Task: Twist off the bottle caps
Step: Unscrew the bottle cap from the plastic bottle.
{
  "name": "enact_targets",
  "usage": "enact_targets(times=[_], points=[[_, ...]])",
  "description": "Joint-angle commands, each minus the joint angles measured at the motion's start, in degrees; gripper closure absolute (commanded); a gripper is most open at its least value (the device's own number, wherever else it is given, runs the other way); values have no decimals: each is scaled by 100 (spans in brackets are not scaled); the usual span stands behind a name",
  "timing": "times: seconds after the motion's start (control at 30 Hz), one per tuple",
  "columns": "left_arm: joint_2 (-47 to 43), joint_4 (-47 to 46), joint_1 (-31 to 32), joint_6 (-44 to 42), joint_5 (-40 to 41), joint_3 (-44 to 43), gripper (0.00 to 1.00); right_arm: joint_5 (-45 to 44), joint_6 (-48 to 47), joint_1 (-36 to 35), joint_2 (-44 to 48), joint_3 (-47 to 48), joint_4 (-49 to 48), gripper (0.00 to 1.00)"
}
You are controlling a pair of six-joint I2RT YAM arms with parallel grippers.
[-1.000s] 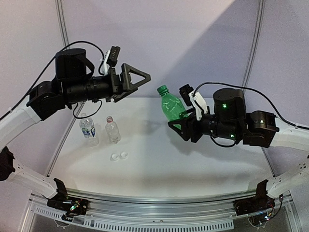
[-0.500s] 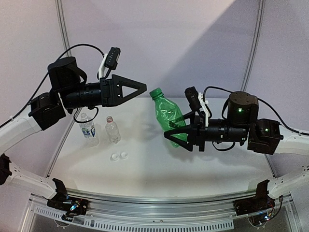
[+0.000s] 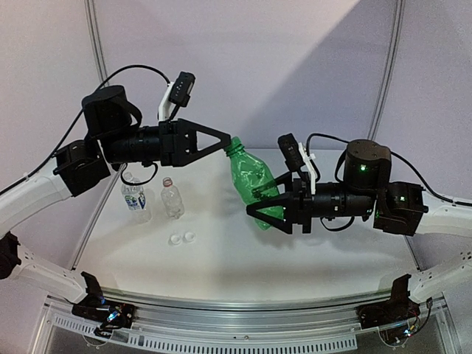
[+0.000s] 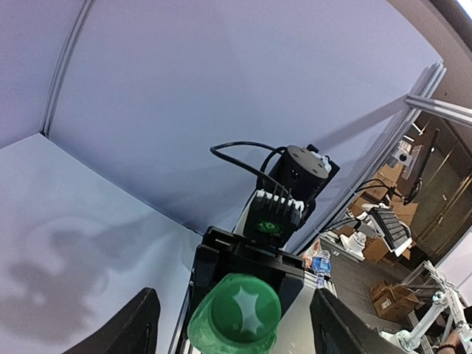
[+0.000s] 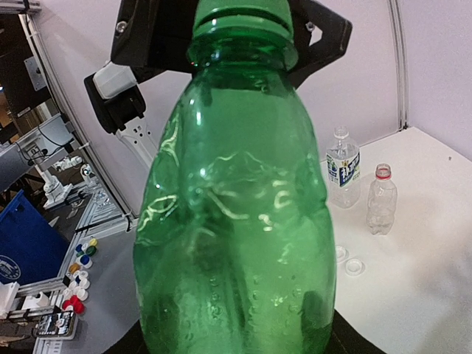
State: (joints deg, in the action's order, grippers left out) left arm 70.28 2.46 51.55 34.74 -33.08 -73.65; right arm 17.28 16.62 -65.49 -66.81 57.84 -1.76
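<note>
My right gripper [image 3: 270,209] is shut on the lower body of the green bottle [image 3: 252,183], holding it in the air tilted to the left. The bottle [image 5: 236,221] fills the right wrist view and hides those fingers. Its green cap [image 3: 232,145] lies between the fingers of my left gripper [image 3: 226,146]. In the left wrist view the cap [image 4: 237,311] faces the camera, and the left gripper [image 4: 234,296] is open, with a gap on each side of the cap. Two white caps [image 3: 182,237] lie loose on the table.
A clear labelled bottle [image 3: 135,198] and a shorter clear bottle [image 3: 172,199] stand uncapped at the table's left, just behind the loose caps. The white table [image 3: 310,258] ends at a metal rail [image 3: 243,304] in front. Walls close the back and sides.
The right arm has tipped the green bottle left. The left gripper has come across around its cap, and its jaws have narrowed.
</note>
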Motion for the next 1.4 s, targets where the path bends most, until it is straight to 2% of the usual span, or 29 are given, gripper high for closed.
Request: enact_targets(times=[0.0, 0.27, 0.5, 0.63, 0.7, 0.77, 0.87, 0.97, 1.1, 1.23, 1.37], points=[[126, 195, -49, -196, -159, -238, 32, 142, 53, 10, -103, 133, -96, 100], [194, 270, -40, -246, -222, -264, 60, 138, 95, 3, -182, 188, -111, 100], [239, 481, -40, -279, -177, -286, 75, 138, 79, 6, -231, 272, -62, 100], [399, 1084, -40, -254, 156, -538, 86, 33, 48, 6, -301, 340, 12, 100], [556, 1506, -33, -175, 377, -776, 89, -424, -68, 5, -377, 466, 323, 100], [710, 1921, -31, 21, 716, -1006, 89, -1073, -229, 8, -505, 673, 895, 100], [944, 2631, 7, 716, 1602, -1327, 90, -2218, -532, 5, -876, 1172, 1790, 100], [1167, 3241, 60, 1468, 2291, -1590, 90, -2961, -619, 7, -1261, 1625, 2396, 100], [1288, 3301, 152, 1838, 2581, -1652, 86, -3063, -632, 2, -1524, 1755, 2469, 100], [1290, 3240, 162, 1900, 2522, -1662, 84, -3049, -526, 7, -1406, 1555, 2182, 100], [1244, 3207, 162, 1826, 2449, -1659, 74, -2952, -519, 10, -1288, 1435, 2097, 100]])
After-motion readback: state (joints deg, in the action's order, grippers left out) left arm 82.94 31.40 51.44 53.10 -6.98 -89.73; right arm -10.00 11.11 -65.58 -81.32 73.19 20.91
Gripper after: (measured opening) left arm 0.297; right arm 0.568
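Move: The green bottle's cap is already between the left gripper's open fingers, barely 1 cm to the right of its hand point. From the right gripper, which holds the green bottle, that cap is about 5 cm ahead, 5 cm left and 9 cm above. Far below the left hand, the small clear bottle stands about 15 cm ahead and 18 cm left, the labelled bottle 14 ahead and 27 left, the two loose caps about 7 ahead and 14 left. Close the left gripper on the green bottle's cap until the fingers pinch it, while the right keeps its hold on the bottle body. Then carry both hands together about 9 cm forward and 6–8 cm down, swinging each hand's fingers roughly 25–30 degrees to point more forward and dipping them, keeping both grips. ##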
